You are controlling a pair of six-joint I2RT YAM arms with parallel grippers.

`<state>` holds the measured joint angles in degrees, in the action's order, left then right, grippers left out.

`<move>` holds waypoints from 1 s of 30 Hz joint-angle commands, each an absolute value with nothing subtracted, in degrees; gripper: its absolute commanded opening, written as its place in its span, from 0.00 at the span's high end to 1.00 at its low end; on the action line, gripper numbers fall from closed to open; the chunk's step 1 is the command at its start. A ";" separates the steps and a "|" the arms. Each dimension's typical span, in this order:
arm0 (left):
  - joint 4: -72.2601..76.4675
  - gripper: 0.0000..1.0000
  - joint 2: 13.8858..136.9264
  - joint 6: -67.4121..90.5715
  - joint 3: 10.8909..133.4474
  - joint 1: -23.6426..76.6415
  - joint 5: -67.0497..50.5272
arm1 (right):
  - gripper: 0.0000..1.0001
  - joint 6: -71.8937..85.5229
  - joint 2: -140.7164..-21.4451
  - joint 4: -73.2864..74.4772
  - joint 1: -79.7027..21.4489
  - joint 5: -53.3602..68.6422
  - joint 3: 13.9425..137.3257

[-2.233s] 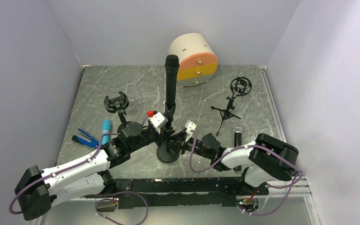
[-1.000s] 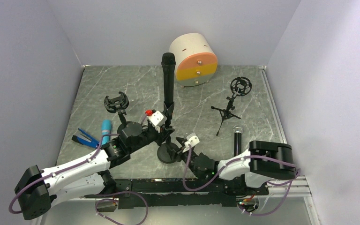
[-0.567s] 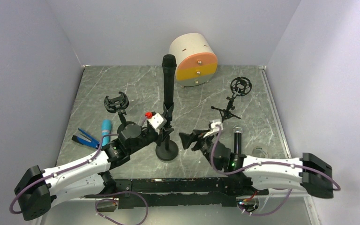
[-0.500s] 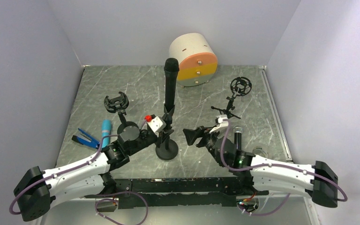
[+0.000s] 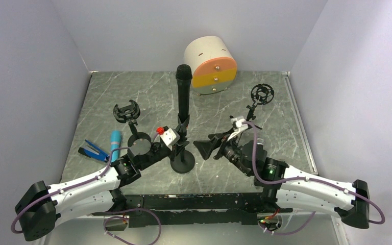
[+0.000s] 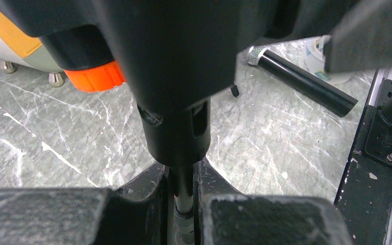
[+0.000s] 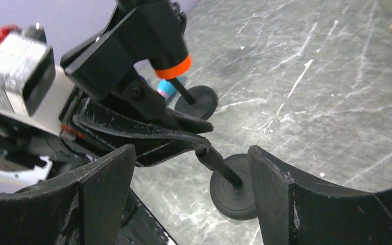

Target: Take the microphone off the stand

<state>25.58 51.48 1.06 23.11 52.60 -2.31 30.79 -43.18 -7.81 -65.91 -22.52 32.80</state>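
A black microphone [image 5: 184,94] stands upright in the clip of a black stand with a round base [image 5: 182,163] at the table's middle. My left gripper [image 5: 182,139] is shut on the stand's thin pole [image 6: 184,186], just below the clip with its orange ring [image 6: 94,76]. My right gripper [image 5: 206,147] is open and empty, just right of the stand and pointing at it. In the right wrist view the gripper [image 7: 191,199] frames the stand's base [image 7: 232,189], and its fingers [image 7: 102,194] touch nothing.
A white, orange and yellow drawer drum [image 5: 212,64] stands at the back. A small tripod with a shock mount [image 5: 252,109] is at the right. A second clip stand [image 5: 127,115], a blue microphone [image 5: 115,143] and a blue tool [image 5: 93,150] are at the left. Another black microphone [image 6: 301,84] lies beside a tape roll [image 6: 332,56].
My right arm has pulled away from the stand's base, swung out to the right and come back facing the stand with open jaws. My left gripper has stayed on the pole.
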 commanded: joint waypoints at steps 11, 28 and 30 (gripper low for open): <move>32.85 0.98 50.51 1.53 23.87 52.56 -5.37 | 0.15 -2.41 -59.57 -43.86 -60.47 7.34 16.54; 44.04 0.97 52.65 5.41 24.20 51.83 -16.02 | 0.51 -4.48 -77.72 -60.37 -49.14 38.02 21.86; 45.01 0.98 52.63 5.97 24.29 51.33 -17.19 | 0.58 -5.18 -77.80 -58.12 -49.05 38.85 22.22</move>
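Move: The black stand's post, pinched in the left fingers, is to be gripped just under them, some 3 cm below the left hand point. From the right gripper that spot lies about 9 cm left, 1 cm ahead and 10 cm lower. The microphone towers above it, its middle 14 cm over the left hand and 1 cm ahead. The round base stands some 18 cm straight below the left hand; the empty holder stand is 18 cm left of that hand, 9 cm ahead and 10 cm lower. Drop the open right gripper about 13 cm beside the post, then ease it back up a little while carrying it left, some 6 cm in all, swinging it about 40 degrees counter-clockwise until its fingers point left; close them halfway around the post under the left fingers. Keep the left pinch, drawing the stand back and right, rising slightly late and turning clockwise. ##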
